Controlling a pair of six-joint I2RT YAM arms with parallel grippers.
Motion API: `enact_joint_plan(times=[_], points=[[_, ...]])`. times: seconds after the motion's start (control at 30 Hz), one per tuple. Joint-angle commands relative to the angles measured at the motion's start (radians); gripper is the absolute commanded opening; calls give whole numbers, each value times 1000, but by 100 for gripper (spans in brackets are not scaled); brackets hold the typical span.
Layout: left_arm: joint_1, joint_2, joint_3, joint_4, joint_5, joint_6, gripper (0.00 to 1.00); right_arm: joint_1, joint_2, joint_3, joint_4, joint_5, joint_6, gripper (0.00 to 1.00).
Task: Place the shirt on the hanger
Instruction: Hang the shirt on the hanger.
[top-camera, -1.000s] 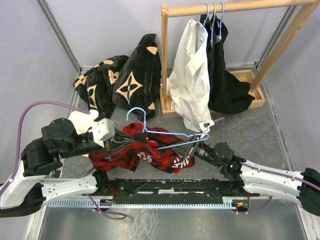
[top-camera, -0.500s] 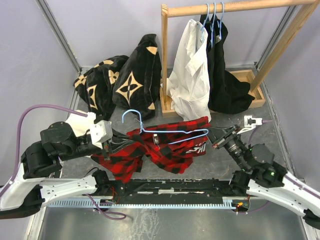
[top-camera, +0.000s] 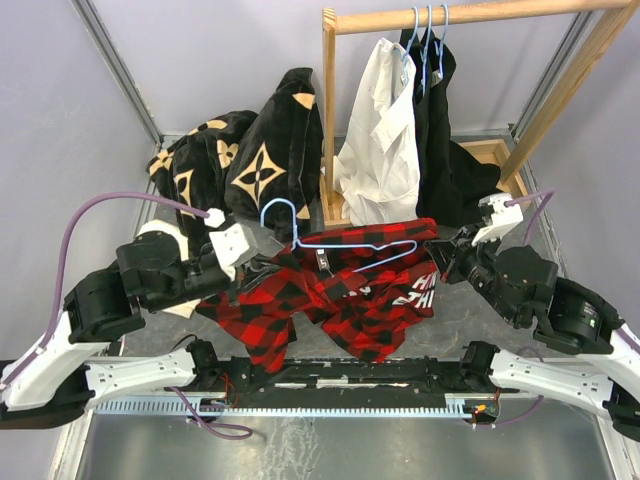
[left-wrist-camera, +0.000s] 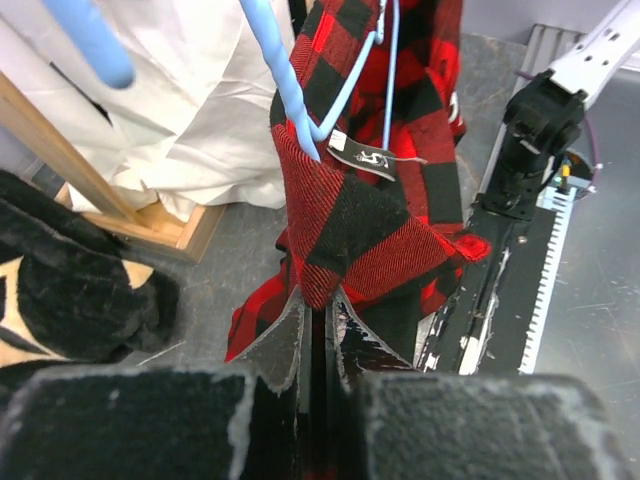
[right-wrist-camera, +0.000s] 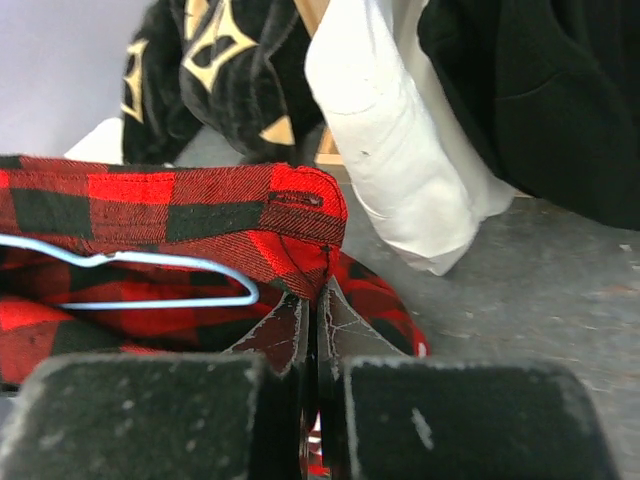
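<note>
The red-and-black plaid shirt (top-camera: 345, 285) hangs stretched between both arms above the table, white lettering (top-camera: 412, 290) showing near its right side. The light-blue wire hanger (top-camera: 345, 243) lies along the shirt's top edge with its hook (top-camera: 277, 212) rising at the left. My left gripper (top-camera: 262, 268) is shut on the shirt's left collar corner (left-wrist-camera: 345, 225), and the hanger's neck (left-wrist-camera: 285, 85) stands just beyond it. At the right, my right gripper (top-camera: 440, 255) is shut on the shirt's other top corner (right-wrist-camera: 300, 235), with the hanger's end loop (right-wrist-camera: 215, 290) just left of the jaws.
A pale wooden rail (top-camera: 450, 15) at the back right carries a white shirt (top-camera: 380, 160) and a black garment (top-camera: 450, 170) on blue hangers. Black fabric with tan flower motifs (top-camera: 250, 155) is piled at the back left. Metal frame posts line both sides.
The right gripper closed on the shirt's right top corner and swung right and up. The shirt rose off the table and spread wide. The left arm shifted slightly with its corner.
</note>
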Motion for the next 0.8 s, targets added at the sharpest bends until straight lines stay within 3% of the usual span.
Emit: enact_joint_plan(times=[0.0,0.17,0.3,0.43,0.6,0.67,0.73,0.77], points=[[-4,40,65,-18,-95,42,3,-2,49,104,-134,77,-120,0],[-3,92,88,-31,-212,37,3,-3,89,164,-79,-13,-211,0],[-3,125,101,-11,-219,51,3,-3,105,183,10,-140,-231,2],[-3,147,112,65,-285,52,3,-3,163,203,67,-319,-226,3],[-4,109,96,209,-371,66,3,34,261,134,175,-612,-187,12],[-3,84,84,251,-389,86,3,101,281,94,188,-602,-202,18],[-4,43,57,285,-401,100,3,137,286,87,119,-540,-228,31],[-3,22,33,298,-403,107,3,141,272,84,81,-503,-235,42]])
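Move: About 4 cm to the left of the right hand, roughly level with it, is the hanger's right end, beside the shirt shoulder already pinched there. The hanging shirt front lies some 12 cm left, 5 cm back and 6 cm below that hand, and the white garment about 18 cm ahead, 5 cm left and a little lower. From the left hand, gripping cloth at the collar, the hanger's right end is about 25 cm right and 4 cm ahead; the hanger neck is 5 cm right, 4 cm ahead and slightly above. Carrying collar and hanger forward about 6 cm, the left hand keeps its pinch, dips slightly, then lifts and turns some 15 degrees counter-clockwise. The right hand first holds its shoulder nearly in place while rolling slightly, then lets go and sweeps left about 12 cm and a little back towards the shirt front, turning counter-clockwise with the fingers part open. ##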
